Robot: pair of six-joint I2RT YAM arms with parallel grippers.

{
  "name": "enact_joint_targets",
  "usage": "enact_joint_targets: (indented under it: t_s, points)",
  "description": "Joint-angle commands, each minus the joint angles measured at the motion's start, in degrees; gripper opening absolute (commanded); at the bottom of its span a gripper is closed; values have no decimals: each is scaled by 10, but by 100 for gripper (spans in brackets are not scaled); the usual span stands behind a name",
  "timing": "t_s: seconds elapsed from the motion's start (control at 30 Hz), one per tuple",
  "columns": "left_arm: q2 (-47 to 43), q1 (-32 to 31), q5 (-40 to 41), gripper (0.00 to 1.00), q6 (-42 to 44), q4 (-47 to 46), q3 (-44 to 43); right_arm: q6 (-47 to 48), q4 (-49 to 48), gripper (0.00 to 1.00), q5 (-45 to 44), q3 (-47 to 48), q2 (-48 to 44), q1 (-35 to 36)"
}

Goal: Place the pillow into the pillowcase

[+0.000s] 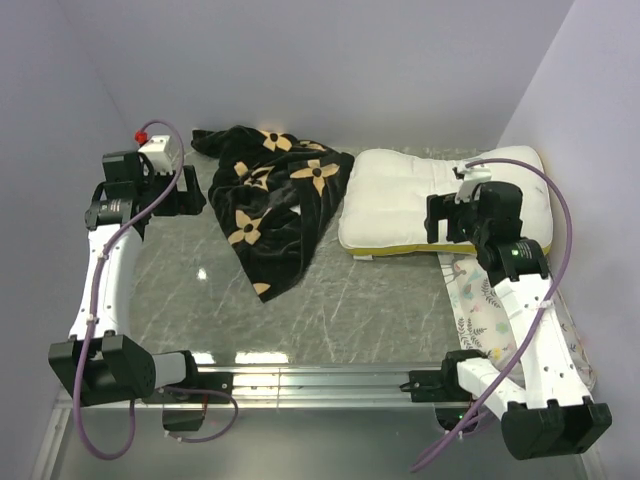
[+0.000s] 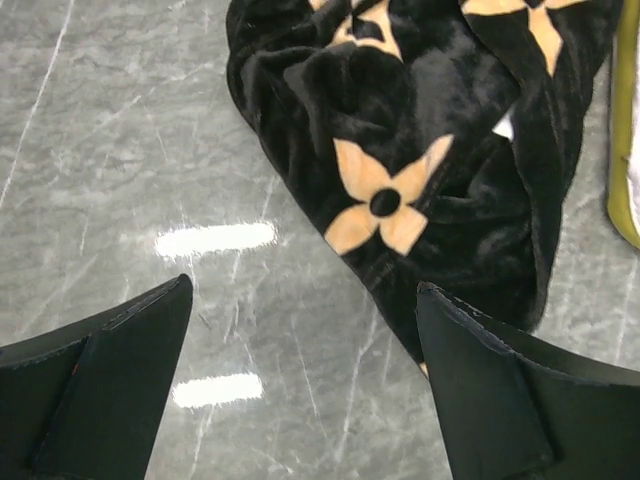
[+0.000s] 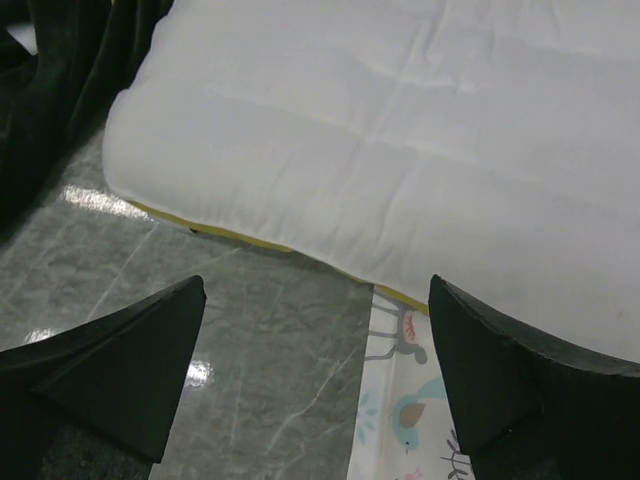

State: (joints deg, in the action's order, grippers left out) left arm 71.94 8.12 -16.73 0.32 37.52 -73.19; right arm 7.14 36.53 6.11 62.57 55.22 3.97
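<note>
The pillowcase point(image 1: 272, 200), black plush with tan flowers, lies crumpled at the back middle of the table; in the left wrist view the pillowcase point(image 2: 420, 150) fills the upper right. The pillow point(image 1: 400, 200), white and quilted with a yellow band, lies flat to its right, and the pillow point(image 3: 400, 150) fills the upper part of the right wrist view. My left gripper point(image 2: 305, 385) is open over bare table, left of the pillowcase's near edge. My right gripper point(image 3: 315, 375) is open above the pillow's near edge, holding nothing.
A deer-print cover point(image 1: 470, 305) lies under the pillow's right end and reaches toward the near right; the same deer-print cover point(image 3: 410, 400) shows between my right fingers. Grey walls close the back and both sides. A metal rail point(image 1: 320, 380) runs along the near edge.
</note>
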Motion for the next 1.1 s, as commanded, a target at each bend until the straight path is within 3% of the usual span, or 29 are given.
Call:
enact_joint_targets:
  t_s: [0.0,0.17,0.3,0.6,0.7,0.87,0.97,1.07]
  points:
    - [29,1,17,99,13,-52,-9,-1,10,100,40,12,2,-3]
    - [183,1,62,99,17,-74,-97,-16,12,100,72,25,28,2]
    - [317,0,58,99,1,-81,-227,-27,22,100,79,38,59,12]
    - [562,0,-75,99,-77,-138,-409,-23,50,100,84,48,83,22]
    - [608,-1,-74,99,-102,-161,-428,-19,71,100,80,58,95,21]
    - [656,-9,-77,89,-116,-170,-441,-21,71,100,89,48,103,21]
    - [664,-19,-35,79,-101,-169,-431,-21,68,100,92,45,107,21]
    - [663,-19,-9,49,-90,-154,-419,-20,66,99,87,49,112,21]
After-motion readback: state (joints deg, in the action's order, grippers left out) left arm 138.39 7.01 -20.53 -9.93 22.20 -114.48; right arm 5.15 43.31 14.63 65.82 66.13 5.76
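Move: The left edge of the dark pillowcase, towards its far end, is about 25 cm straight ahead of the left hand and 22 cm lower. The pillowcase's middle lies some 18 cm ahead and 19 cm to the right. Its front-left flower patch is roughly 11 cm ahead and 11 cm right, its near tip about 6 cm back and 16 cm right. From the right hand, that left edge is some 64 cm left and 30 cm ahead. Forward and down in one fast sweep, the left hand reaches about 25 cm out and 20 cm down to the pillowcase's left edge, straightening into a steeper drop at the end. Its fingers tip some 10 degrees further down and close about halfway around the fold there. The open right hand sinks and shifts left, each about 4–5 cm, its fingers tipping down 15 degrees in front of the pillow. ##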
